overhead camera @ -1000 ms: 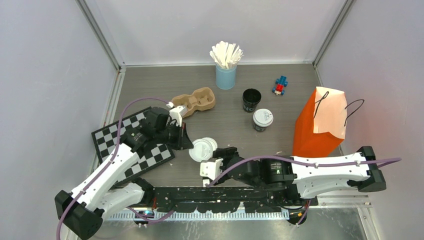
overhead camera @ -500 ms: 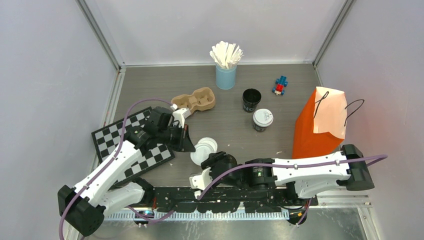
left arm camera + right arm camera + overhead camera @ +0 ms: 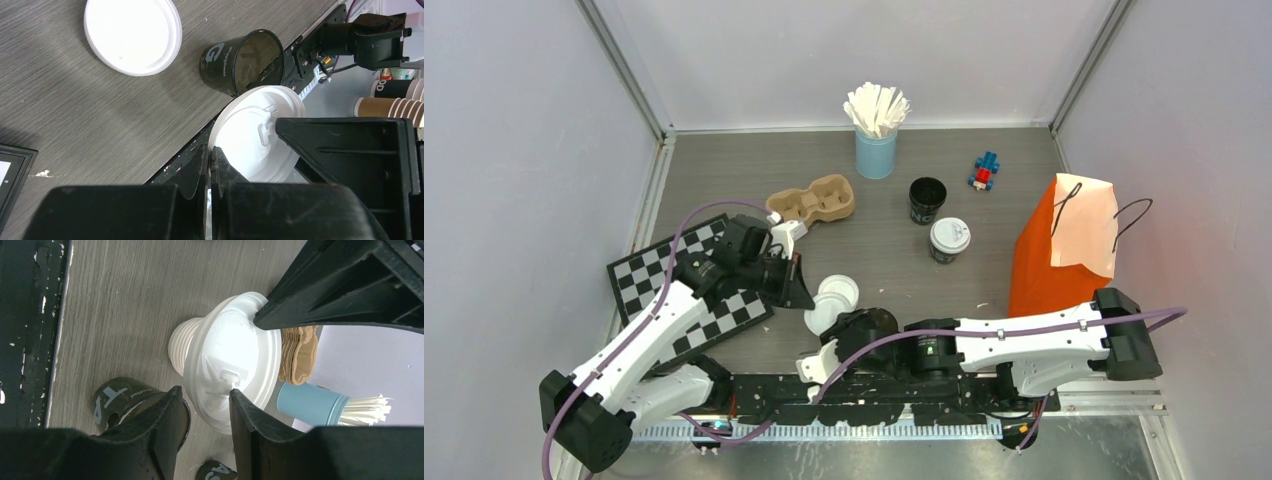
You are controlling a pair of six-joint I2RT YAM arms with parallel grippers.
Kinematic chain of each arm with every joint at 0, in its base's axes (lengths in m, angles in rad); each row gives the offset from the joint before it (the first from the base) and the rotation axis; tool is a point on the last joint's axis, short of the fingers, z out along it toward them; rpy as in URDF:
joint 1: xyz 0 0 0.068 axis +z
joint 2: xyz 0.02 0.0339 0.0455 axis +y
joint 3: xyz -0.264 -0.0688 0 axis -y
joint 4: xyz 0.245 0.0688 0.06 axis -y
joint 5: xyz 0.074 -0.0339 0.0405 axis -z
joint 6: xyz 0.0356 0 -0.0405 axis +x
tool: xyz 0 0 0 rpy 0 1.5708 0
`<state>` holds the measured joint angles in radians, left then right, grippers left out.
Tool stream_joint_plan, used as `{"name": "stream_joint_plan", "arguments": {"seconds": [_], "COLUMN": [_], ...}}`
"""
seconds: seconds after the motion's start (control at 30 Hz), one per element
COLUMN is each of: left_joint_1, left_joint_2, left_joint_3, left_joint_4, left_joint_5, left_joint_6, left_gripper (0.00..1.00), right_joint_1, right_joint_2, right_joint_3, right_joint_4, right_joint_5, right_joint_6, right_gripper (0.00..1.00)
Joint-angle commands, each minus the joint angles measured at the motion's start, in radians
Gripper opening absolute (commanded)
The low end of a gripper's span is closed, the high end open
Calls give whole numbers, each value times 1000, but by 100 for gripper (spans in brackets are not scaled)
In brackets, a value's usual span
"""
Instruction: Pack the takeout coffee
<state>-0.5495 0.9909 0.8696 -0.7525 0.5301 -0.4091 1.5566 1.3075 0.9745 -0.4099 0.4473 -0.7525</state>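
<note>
My left gripper (image 3: pixel 212 150) is shut on the rim of a white sip lid (image 3: pixel 255 135), held tilted above a stack of white lids (image 3: pixel 822 316). Just beyond it a lidless black coffee cup (image 3: pixel 242 62) stands near the table's front edge. My right gripper (image 3: pixel 205 397) is partly open at the held lid, and the gap between the fingers is narrowing. From above, this gripper (image 3: pixel 856 326) hides most of the cup. Farther back stand an open black cup (image 3: pixel 927 200) and a lidded one (image 3: pixel 949 240).
A brown cardboard cup carrier (image 3: pixel 812 200) lies behind the left gripper. An orange paper bag (image 3: pixel 1064 250) stands at the right. A light-blue cup of stirrers (image 3: pixel 876 150) and a small toy (image 3: pixel 985 172) are at the back. A checkerboard (image 3: pixel 649 275) lies on the left.
The right gripper has moved left toward the table's near edge, and its jaws have narrowed. The left gripper has shifted slightly toward the near edge with the lid still in it.
</note>
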Motion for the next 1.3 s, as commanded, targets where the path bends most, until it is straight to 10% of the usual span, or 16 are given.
{"name": "stream_joint_plan", "arguments": {"seconds": [0.0, 0.2, 0.67, 0.93, 1.27], "left_joint_1": [2, 2, 2, 2, 2], "left_joint_2": [2, -6, -259, -423, -489], "left_joint_3": [52, 75, 122, -61, -149], "left_joint_4": [-14, -13, 164, 297, 361], "left_joint_5": [40, 23, -328, -74, 382], "left_joint_6": [18, 10, 63, 345, 778], "left_gripper": [0, 5, 67, 68, 70], "right_joint_1": [-1, -3, -173, -507, -572], "right_joint_2": [12, 18, -169, -325, -323], "right_joint_3": [54, 46, -12, -59, -40], "right_joint_4": [32, 53, 150, 126, 53], "right_joint_5": [-1, -31, -175, -745, -1147], "right_joint_6": [-34, 8, 660, 1061, 1137], "right_gripper": [42, 1, 0, 3, 1]}}
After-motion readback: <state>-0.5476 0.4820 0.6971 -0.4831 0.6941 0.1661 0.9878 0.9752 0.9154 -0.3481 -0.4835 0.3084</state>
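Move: The left hand still pinches the white lid by its edge, its middle some 3 cm to that hand's right. The lid's middle lies about 3 cm left, 1 cm ahead and 1 cm below the right hand. From the right hand, the lid stack is about 2 cm left, 1 cm ahead and 14 cm below. The open dark cup stands roughly 7 cm right, 7 cm back and 11 cm below. Right fingers pinch the lid, left fingers open off it, then both hands rise about 8 cm, right wrist turning. ##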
